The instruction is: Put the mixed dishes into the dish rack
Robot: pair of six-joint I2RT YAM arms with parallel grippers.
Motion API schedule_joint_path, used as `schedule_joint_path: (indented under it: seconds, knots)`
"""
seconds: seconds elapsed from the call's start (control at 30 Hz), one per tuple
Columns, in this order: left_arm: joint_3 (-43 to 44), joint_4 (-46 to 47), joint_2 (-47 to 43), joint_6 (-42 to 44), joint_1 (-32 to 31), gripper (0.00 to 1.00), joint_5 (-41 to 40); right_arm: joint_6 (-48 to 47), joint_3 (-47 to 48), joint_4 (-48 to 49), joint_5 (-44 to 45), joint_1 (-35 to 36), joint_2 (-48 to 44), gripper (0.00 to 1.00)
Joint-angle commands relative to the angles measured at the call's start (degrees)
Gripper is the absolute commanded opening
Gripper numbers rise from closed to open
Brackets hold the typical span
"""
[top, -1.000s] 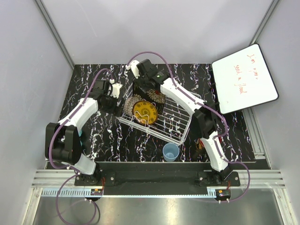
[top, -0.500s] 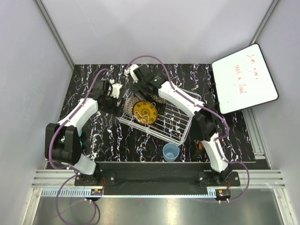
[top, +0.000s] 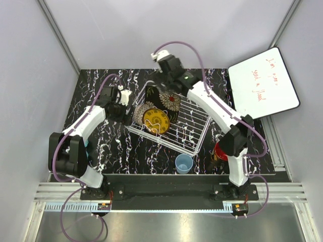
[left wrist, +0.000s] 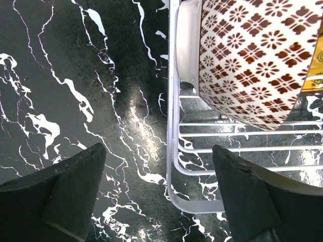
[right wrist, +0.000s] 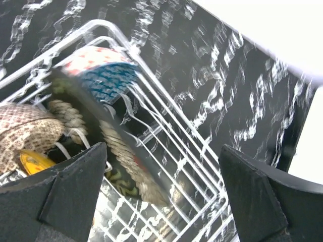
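Note:
The dish rack point(top: 189, 128) lies at an angle mid-table. Standing in its left end are a beige patterned bowl point(top: 140, 111), a yellow plate point(top: 155, 120) and the dark square floral plate point(top: 169, 100). My right gripper point(top: 169, 68) hovers open above the rack's back edge, apart from the dark plate point(right wrist: 118, 148); a blue patterned bowl point(right wrist: 108, 75) sits behind that plate. Beside the rack's left corner point(left wrist: 171, 126) my left gripper point(top: 124, 103) stands open and empty, left of the beige bowl point(left wrist: 252, 60). A light blue cup point(top: 183, 164) and a red mug point(top: 218, 151) stand on the table in front.
A white board with red writing point(top: 262, 83) leans at the right edge. The right arm's forearm crosses over the rack's right end. Grey walls close the table on the left, back and right.
My right gripper has opened, let go of the dark floral plate and pulled up and back to the right. The plate now stands in the rack. The left arm has not moved.

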Motion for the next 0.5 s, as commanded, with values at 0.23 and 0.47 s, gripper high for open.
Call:
schedule_joint_path:
  seconds: [0.23,0.47]
  knots:
    - [-0.6,-0.44,-1.77,1.04,1.72,0.9,0.02,26.55,-29.9,-8.29,1.02,-12.84,-24.26,0.79]
    - [-0.6,-0.53,-2.12,1.12,2.24,0.9,0.02,31.04,-40.28,-8.29,0.93,-14.42,-27.44,0.36]
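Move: From the right hand, the red cup lies about 28 cm back, 27 cm to its right and 23 cm below. The blue cup stands some 16 cm left of the red cup and 5 cm nearer the bases. Close to the right hand, the flowered black plate is about 7 cm back, straight below by some 16 cm. From the idle left hand, the red cup is roughly 44 cm right, 14 cm back and 6 cm lower. Touching nothing and empty, the right hand swings fast away from the flowered plate towards the red cup's side of the table, first almost level to the right across the rack, then curving back and down, some 18 cm right, 10 cm back and 7 cm down in all. The wrist turns about 30 degrees clockwise and tips steeper; late on, the wide-open fingers close to under half. ##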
